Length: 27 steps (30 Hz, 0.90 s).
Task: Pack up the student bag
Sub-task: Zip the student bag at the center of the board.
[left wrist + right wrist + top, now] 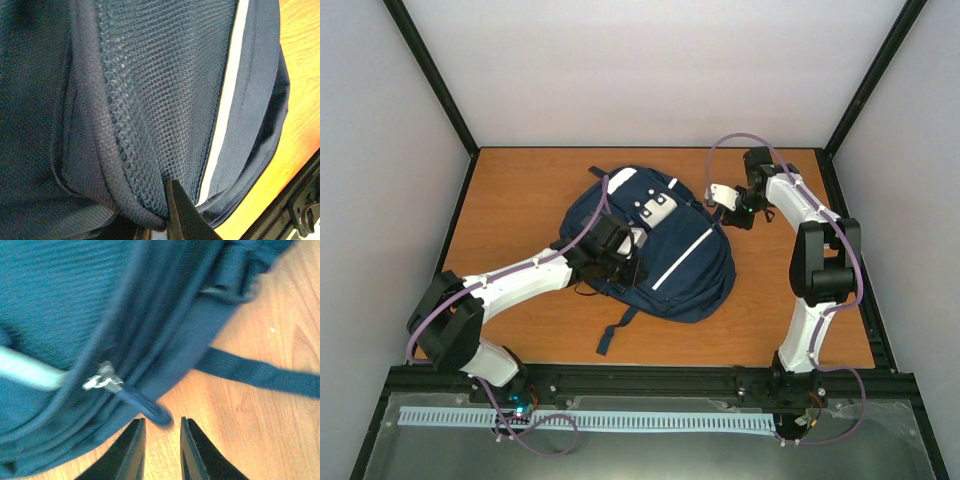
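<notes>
The student bag (670,255), navy blue with white stripes and patches, lies flat in the middle of the table. My left gripper (620,262) rests on its left half. In the left wrist view the gripper (160,220) is shut on the bound rim of the bag's mesh pocket (165,100). My right gripper (725,203) is at the bag's upper right edge. In the right wrist view its jaws (162,422) stand slightly apart. The dark zipper pull (145,407) lies just beyond the fingertips, not between them. The pull hangs from a metal slider (102,381).
The wooden table (520,190) is enclosed by black frame posts and pale walls. A dark strap (255,372) trails from the bag across the wood by my right gripper. Another strap (615,330) sticks out toward the near edge.
</notes>
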Available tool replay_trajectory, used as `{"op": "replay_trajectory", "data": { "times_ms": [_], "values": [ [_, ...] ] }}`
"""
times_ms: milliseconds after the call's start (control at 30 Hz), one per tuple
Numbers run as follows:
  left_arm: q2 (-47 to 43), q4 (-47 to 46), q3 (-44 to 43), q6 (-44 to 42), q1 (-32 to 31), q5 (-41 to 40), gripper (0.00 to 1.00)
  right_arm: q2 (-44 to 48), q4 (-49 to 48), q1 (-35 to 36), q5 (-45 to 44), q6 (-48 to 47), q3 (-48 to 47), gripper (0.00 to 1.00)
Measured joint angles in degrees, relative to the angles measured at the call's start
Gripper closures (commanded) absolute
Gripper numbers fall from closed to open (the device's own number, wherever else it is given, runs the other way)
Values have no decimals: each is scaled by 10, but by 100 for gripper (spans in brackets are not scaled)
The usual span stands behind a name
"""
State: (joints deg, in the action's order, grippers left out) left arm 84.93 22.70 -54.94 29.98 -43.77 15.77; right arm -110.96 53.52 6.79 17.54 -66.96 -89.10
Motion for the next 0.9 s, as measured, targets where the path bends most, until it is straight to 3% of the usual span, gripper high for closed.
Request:
{"op": "replay_trajectory", "data": {
  "times_ms": [33, 100, 133, 200, 300, 333, 467, 600, 633, 667, 700, 733, 900],
  "values": [
    [0, 9, -1, -1, 0, -2, 90, 0, -10, 0, -2, 6, 3, 70],
    [0, 26, -6, -3, 0, -9, 53, 7, -42, -3, -3, 15, 22, 66],
    [0, 36, -10, -8, 0, -14, 39, 14, -54, -4, -4, 22, 34, 64],
    [-3, 51, -17, -16, -1, -29, 23, 32, -69, -7, -3, 40, 64, 64],
    [-19, 66, -23, -26, -1, -58, 10, 68, -71, -10, 0, 83, 91, 61],
    [-27, 73, -26, -30, -1, -70, 1, 80, -71, -13, 4, 101, 93, 58],
    [-57, 103, -54, -42, -1, -122, 0, 140, -71, -26, 18, 175, 96, 50],
    [-100, 125, -83, -38, -1, -225, 0, 208, -67, -32, 12, 257, 91, 45],
    [-111, 134, -90, -35, -1, -258, 0, 217, -61, -32, 10, 272, 82, 38],
    [-120, 144, -99, -34, -1, -289, 0, 224, -52, -33, 7, 290, 63, 25],
    [-127, 153, -110, -35, -1, -320, 0, 228, -48, -35, 2, 306, 40, 5],
    [-132, 163, -125, -37, -1, -352, 0, 232, -46, -36, -4, 323, 20, 1],
    [-162, 173, -168, -52, -1, -498, 0, 287, -93, -43, -77, 441, -24, 3]
  ]
}}
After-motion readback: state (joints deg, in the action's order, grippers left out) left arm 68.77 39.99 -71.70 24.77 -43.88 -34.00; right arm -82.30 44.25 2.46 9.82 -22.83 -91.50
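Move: Between the left fingertips is the bag's near edge, right at the hand. From there the near loose strap lies about 12 cm back, 5 cm left and 8 cm lower; the white flap is some 15 cm ahead and 5 cm right. The zip pull sits at the right fingertips, about 1 cm below them. From the right hand the far loose strap is roughly 5 cm ahead, 1 cm left and 7 cm down, the white stripe's middle 8 cm back and 9 cm left. Letting go of the bag's edge, the left hand opens wide, eases left, then climbs about 18 cm while going some 13 cm left and a little forward, fingers tipping up and swinging counter-clockwise. The right hand spreads its fingers in stages off the zip pull, lingers there briefly, then rises nearly straight, about 24 cm, drifting right late and turning some 45 degrees clockwise as its fingers tip up. ##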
